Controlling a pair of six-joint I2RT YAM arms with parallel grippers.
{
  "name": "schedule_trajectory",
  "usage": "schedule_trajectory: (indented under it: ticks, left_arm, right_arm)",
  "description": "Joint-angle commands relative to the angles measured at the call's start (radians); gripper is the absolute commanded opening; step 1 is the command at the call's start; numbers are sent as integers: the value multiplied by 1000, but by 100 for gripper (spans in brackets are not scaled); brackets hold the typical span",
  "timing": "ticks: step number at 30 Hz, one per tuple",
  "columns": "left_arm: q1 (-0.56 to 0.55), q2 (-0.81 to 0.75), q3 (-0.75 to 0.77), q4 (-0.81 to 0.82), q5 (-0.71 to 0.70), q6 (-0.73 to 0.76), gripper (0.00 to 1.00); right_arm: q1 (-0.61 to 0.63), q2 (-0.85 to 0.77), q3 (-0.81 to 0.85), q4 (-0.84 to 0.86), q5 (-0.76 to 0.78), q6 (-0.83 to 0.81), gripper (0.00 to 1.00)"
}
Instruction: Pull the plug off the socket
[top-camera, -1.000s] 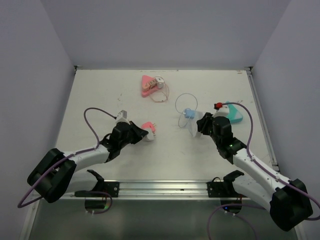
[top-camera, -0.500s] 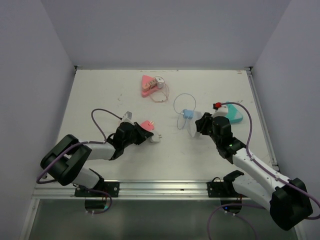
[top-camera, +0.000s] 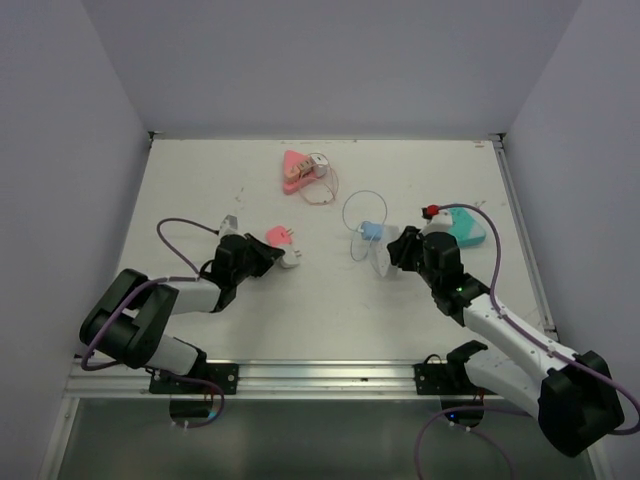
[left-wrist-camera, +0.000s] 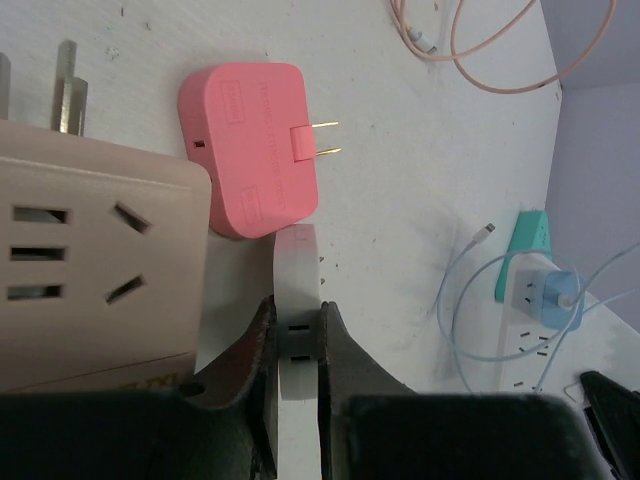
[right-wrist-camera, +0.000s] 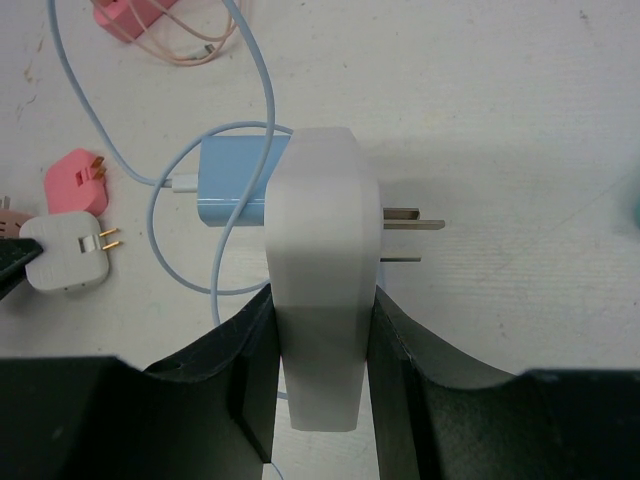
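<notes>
My left gripper (top-camera: 276, 262) (left-wrist-camera: 297, 308) is shut on a thin white plug (top-camera: 291, 261) (left-wrist-camera: 297, 270), seen edge-on between the jaws. A pink two-pronged plug (top-camera: 276, 237) (left-wrist-camera: 250, 150) lies loose on the table just beyond it. A beige socket block (left-wrist-camera: 95, 260) sits close beside the left fingers. My right gripper (top-camera: 392, 252) (right-wrist-camera: 322, 300) is shut on a white socket (top-camera: 384, 250) (right-wrist-camera: 322, 230) with bare prongs on its right side. A blue plug (top-camera: 372, 231) (right-wrist-camera: 232, 182) with a light blue cable (top-camera: 355, 205) sits in the socket's left face.
A pink triangular socket (top-camera: 293, 172) with a plug and a looped pink cable (top-camera: 325, 188) lies at the back. A teal socket (top-camera: 467, 226) rests right of my right gripper. The arms' purple cables arc over the near table.
My left gripper has swung left and slightly back with the white plug. The pink plug and beige block shifted with it. My right gripper has edged left with the socket.
</notes>
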Motion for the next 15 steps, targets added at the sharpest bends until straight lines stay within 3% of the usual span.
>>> schedule_trajectory:
  ticks: [1, 6, 7, 10, 13, 15]
  left_arm:
    - [21, 0, 6, -76, -53, 75, 17]
    - [22, -79, -2, -97, -28, 94, 43]
    - [22, -95, -3, -111, -24, 98, 57]
    - [21, -163, 1, -152, 5, 108, 79]
    - [22, -220, 30, -203, 53, 112, 91]
    - [15, -258, 49, -218, 76, 99, 94]
  right_arm:
    - [2, -5, 49, 105, -44, -18, 0]
    - [2, -9, 59, 109, -99, -34, 0]
    - [2, -10, 61, 111, -110, -37, 0]
    - [2, -10, 67, 114, -150, -43, 0]
    - [2, -9, 72, 117, -175, -49, 0]
    - [3, -7, 78, 118, -209, -52, 0]
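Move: The left fingers are shut on the white plug, its middle about 1 cm right of and below them. The pink plug lies some 4 cm ahead of that hand, the beige plug about 7 cm to its left, both roughly 2 cm lower. The blue plug sits some 19 cm to its right, 5 ahead and 7 higher. The right hand grips the socket block; from it, the blue plug is about 5 cm left, 4 ahead and level, the white plug 22 left, 1 back and 9 below. Opening nearly wide, the left fingers let go of the white plug beside the pink one while the hand shifts barely a centimetre left and back, then climbs about 3 cm clear of it. Leftward by some 2.5 cm, turning slightly counter-clockwise, the right hand keeps its hold on the socket block and brings the blue plug towards the left hand. ##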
